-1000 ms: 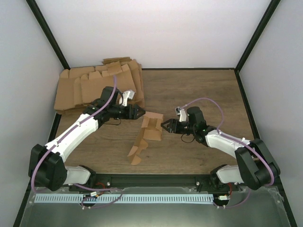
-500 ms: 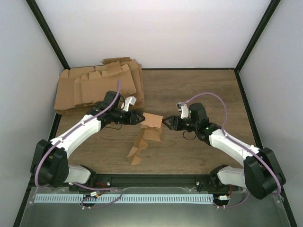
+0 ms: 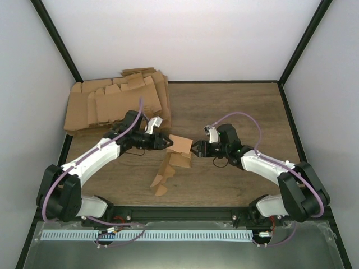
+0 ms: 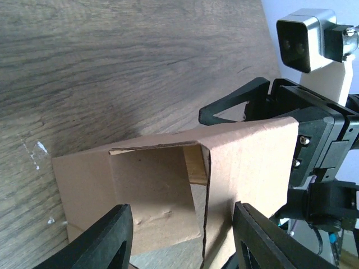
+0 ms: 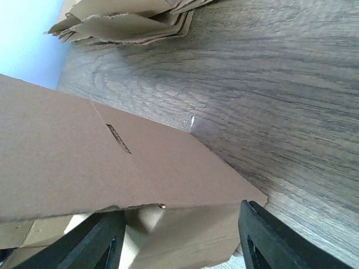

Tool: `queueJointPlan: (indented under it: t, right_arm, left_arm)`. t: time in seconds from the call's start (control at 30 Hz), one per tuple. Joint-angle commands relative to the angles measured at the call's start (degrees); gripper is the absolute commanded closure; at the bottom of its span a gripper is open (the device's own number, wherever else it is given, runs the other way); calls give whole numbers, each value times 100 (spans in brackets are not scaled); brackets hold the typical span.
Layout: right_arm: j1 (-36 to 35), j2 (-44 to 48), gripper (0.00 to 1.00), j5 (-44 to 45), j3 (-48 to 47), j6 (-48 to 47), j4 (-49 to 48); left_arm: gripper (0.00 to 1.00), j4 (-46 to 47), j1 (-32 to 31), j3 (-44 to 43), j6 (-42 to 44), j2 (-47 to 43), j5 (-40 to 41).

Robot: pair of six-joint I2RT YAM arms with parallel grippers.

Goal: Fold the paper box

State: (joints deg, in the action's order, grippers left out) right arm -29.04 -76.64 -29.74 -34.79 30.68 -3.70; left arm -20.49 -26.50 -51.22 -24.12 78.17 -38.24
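The paper box is a brown cardboard piece, part-formed into an open sleeve near the table's middle, with a loose flap trailing toward the near edge. My left gripper meets its left side. In the left wrist view the fingers straddle the sleeve's open end, part open. My right gripper meets the box's right side. In the right wrist view the box's slotted panel fills the space between the jaws of that gripper. The right gripper also shows behind the box in the left wrist view.
A big untidy pile of flat cardboard blanks lies at the back left of the wooden table, and its edge shows in the right wrist view. White walls with black corner posts enclose the table.
My left gripper moved down onto the box's left side and its jaws narrowed around the box. The right gripper shifted slightly toward the box, and the sleeve stands a little more upright.
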Motion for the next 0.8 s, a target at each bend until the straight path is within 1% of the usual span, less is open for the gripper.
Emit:
queueJointPlan:
  t: [0.0, 0.17, 0.33, 0.4, 0.5, 0.6, 0.77]
  right_arm:
    - [-127, -55, 42, 72, -49, -10, -195]
    - [-184, -128, 42, 131, -33, -21, -196]
    - [-234, -172, 42, 200, -22, -36, -195]
    - [-234, -158, 42, 207, -21, -48, -184]
    - [-243, -137, 42, 214, -35, -60, -181]
    - [-242, -115, 42, 224, -31, -61, -170]
    - [-256, -105, 42, 237, -30, -86, -154]
  left_arm:
    - [48, 449, 17, 176, -157, 0, -362]
    - [46, 708, 10, 297, -348, 53, -561]
    - [42, 896, -3, 325, -487, 42, -739]
    - [38, 1012, -4, 339, -595, 15, -837]
    - [28, 1118, -3, 360, -693, -25, -879]
    - [21, 1221, -2, 386, -765, -25, -930]
    - [13, 1500, -28, 507, -932, 20, -1027]
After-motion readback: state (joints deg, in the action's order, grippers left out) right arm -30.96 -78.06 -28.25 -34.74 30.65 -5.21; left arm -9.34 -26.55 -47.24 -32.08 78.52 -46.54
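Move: The box's raised flap lies about 4 cm to the left hand's right, level with it fore and aft and roughly 3 cm lower. The box body hangs under that flap, some 4 cm nearer the bases; the long side strip lies about 13 cm back and 3 cm to this hand's left, down near the table. From the right hand the same flap is about 5 cm to the left, 1 cm farther out and at about finger height. With its fingers still up against the box's right side, the right hand pushes along about 1 cm to the left and slightly down, then holds there. From the other side the left hand shifts about 2 cm right towards the flap, dipping a touch, then rising about 1 cm and easing back, while its fingers tip up some 10 degrees towards level and spread wide; whether they touch the flap can't be seen. ##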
